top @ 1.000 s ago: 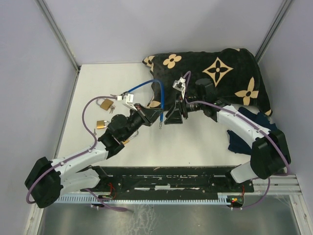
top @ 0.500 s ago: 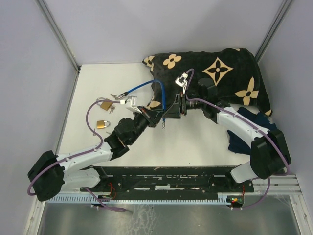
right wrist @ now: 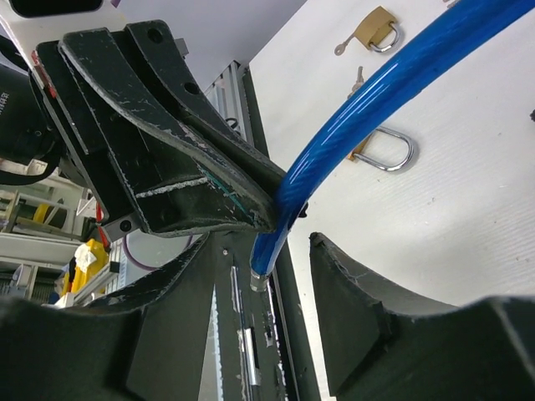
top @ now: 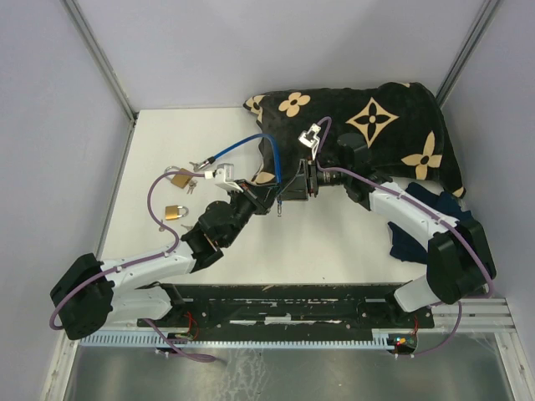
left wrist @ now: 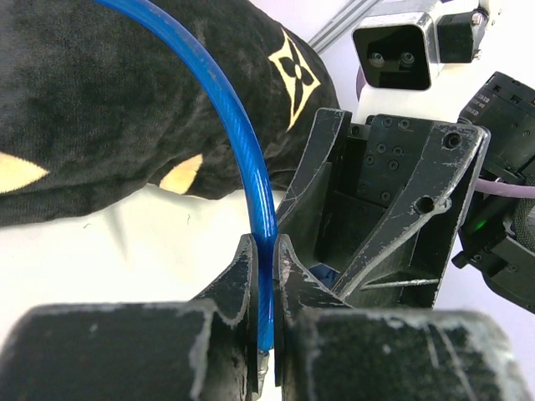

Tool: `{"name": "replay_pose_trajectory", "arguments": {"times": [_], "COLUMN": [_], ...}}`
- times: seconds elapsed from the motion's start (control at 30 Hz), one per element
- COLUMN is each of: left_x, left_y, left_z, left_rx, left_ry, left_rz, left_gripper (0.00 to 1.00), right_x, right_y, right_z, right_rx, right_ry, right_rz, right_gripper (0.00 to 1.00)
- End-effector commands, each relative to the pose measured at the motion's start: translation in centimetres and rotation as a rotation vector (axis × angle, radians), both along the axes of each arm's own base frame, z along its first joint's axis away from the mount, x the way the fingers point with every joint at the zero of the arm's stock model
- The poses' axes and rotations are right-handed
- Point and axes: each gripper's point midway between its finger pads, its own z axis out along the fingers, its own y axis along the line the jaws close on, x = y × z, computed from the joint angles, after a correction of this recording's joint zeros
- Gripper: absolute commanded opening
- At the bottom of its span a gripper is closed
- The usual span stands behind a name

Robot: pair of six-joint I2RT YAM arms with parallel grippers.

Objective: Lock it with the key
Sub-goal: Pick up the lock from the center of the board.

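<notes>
A blue cable (top: 251,141) arches over the table from a key end (top: 194,164) at the left down to its free metal tip (right wrist: 259,280). My left gripper (left wrist: 266,259) is shut on the blue cable (left wrist: 242,142) just above that tip. My right gripper (right wrist: 261,251) faces it, open, with the tip hanging between its fingers and a gap on both sides. In the top view the two grippers, left (top: 269,197) and right (top: 285,199), meet at the table's middle. Two brass padlocks (top: 179,178) (top: 173,211) lie at the left, small keys beside them.
A black cloth with tan flower print (top: 376,125) is bunched at the back right, close behind the right arm. A dark blue cloth (top: 418,225) lies at the right edge. Grey walls close in the table on three sides.
My left gripper has held the cable's end almost still, up against the right gripper. The right gripper's fingers have narrowed around the tip.
</notes>
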Motion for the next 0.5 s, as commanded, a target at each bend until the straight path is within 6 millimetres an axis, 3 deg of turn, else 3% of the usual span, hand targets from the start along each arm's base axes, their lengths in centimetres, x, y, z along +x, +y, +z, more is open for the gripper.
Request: {"name": "replay_pose_trajectory", "arguments": {"times": [0.0, 0.33, 0.47], "left_x": [0.26, 0.27, 0.03], "left_y": [0.43, 0.11, -0.43], "left_z": [6.27, 6.69, 6.63], "left_rx": [-0.131, -0.141, -0.136], "left_ry": [-0.134, -0.14, -0.143], "left_rz": [0.041, 0.035, 0.01], "left_gripper": [0.03, 0.03, 0.03], "right_x": [-0.1, -0.5, -0.65], "right_y": [0.64, 1.15, 1.08], "right_z": [-0.21, -0.47, 0.4], "right_rx": [0.004, -0.003, 0.005], "right_ry": [-0.015, -0.012, -0.037], "right_rz": [0.012, 0.022, 0.034], "right_gripper": [0.56, 0.5, 0.23]}}
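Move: Just below the left fingers, which already pinch the blue cable, its free end hangs about 4 cm under that hand. From the right hand this end lies some 2 cm to the left, 1 cm back and 2 cm down. On the table about 17 cm below the right hand, the nearest padlock is roughly 19 cm left and 2 cm back, another padlock some 33 cm left and 4 cm ahead; the dark cushion's middle is about 25 cm ahead and 20 cm right. Closing its open fingers by well over a third around the cable's free end, the right hand eases about 1 cm each left, down and back, bringing its tips to either side of the end just under the left grip. The left hand keeps its pinch on the cable and rises about 1.5 cm. ##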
